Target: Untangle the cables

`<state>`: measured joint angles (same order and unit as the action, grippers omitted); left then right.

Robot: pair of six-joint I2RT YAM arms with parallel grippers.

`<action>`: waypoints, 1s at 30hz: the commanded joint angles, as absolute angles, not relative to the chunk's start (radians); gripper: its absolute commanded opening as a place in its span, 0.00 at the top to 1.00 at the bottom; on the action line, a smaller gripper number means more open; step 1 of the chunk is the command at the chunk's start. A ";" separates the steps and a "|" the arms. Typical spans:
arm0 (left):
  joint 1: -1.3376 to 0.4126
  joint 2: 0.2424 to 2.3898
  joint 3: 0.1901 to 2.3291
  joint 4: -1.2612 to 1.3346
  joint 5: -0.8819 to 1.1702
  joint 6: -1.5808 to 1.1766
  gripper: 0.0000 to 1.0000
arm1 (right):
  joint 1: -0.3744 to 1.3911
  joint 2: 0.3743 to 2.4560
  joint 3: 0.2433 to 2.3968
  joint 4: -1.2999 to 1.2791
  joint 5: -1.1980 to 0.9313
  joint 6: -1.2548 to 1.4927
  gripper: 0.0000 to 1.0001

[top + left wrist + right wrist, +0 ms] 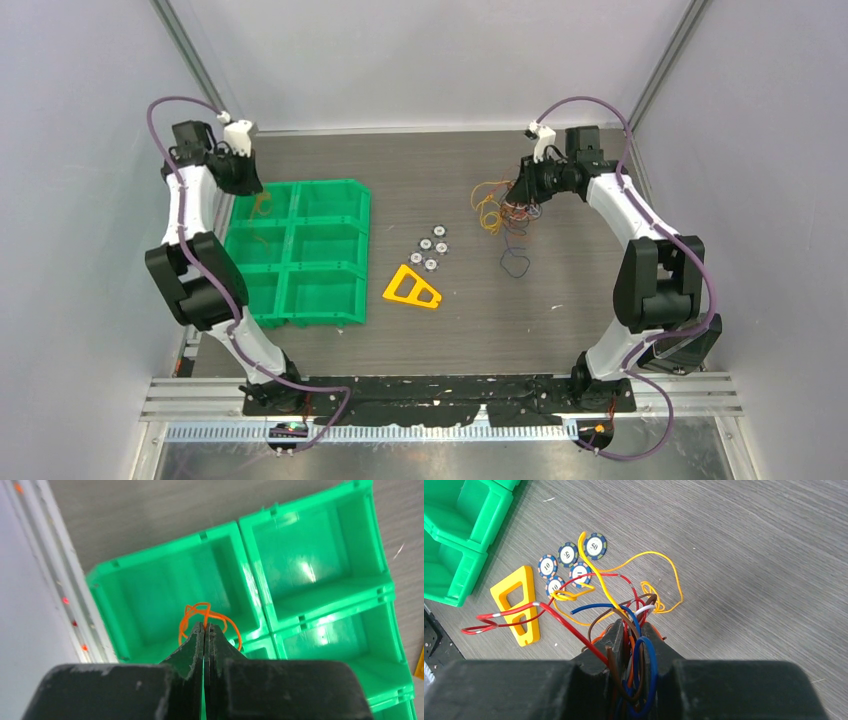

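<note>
My right gripper (519, 196) is shut on a bunch of cables (634, 630) in red, blue, brown, orange, yellow and white, and it also shows in the right wrist view (633, 626). The bunch (500, 208) hangs at the back right of the table, with loose yellow and red strands spreading out. A single dark loop of wire (515, 264) hangs down in front of it. My left gripper (205, 626) is shut on a curly orange cable (206, 616) and holds it over the far-left compartment of the green bin (165, 555). The orange cable (262, 205) shows faintly from above.
The green bin (350, 250) with several compartments stands at the left. Several poker chips (431, 248) and a yellow triangular plastic piece (411, 288) lie mid-table; both show in the right wrist view, chips (569, 555) and yellow piece (521, 605). Enclosure walls surround the table.
</note>
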<state>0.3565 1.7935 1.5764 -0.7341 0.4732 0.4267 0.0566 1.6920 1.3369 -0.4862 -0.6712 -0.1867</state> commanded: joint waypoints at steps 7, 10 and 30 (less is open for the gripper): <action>0.357 1.720 1.869 -0.798 0.568 0.364 1.00 | 0.056 1.681 1.392 -0.500 -0.684 -0.223 0.95; 0.357 1.730 1.863 -0.785 0.560 0.382 1.00 | 0.057 1.690 1.395 -0.497 -0.690 -0.217 0.94; 0.294 1.677 1.680 -0.821 0.669 0.518 0.01 | 0.058 1.680 1.408 -0.529 -0.826 -0.264 0.94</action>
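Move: The left hand is shut on a loose orange cable, above the green tray. The tray's far-left compartment, where it will go, is centred about 5 cm ahead of this hand, 3 cm to its left and 13 cm below. At that depth the far-right compartment lies 5 cm ahead and 17 cm right, the middle-left one 7 cm back and 4 cm left. From the right hand, holding the tangle, the far-left compartment is about 72 cm left, 6 cm ahead and 13 cm below. Straight up first, in a quick jerk: the left hand lifts the orange cable about 13 cm over the tray, drifting 3 cm forward while its fingertips tilt up some 15 degrees, then drops back down just as fast to slightly below where it began, tilting back again. At the bottom its fingers open wide and let go of the cable over the far-left compartment. ##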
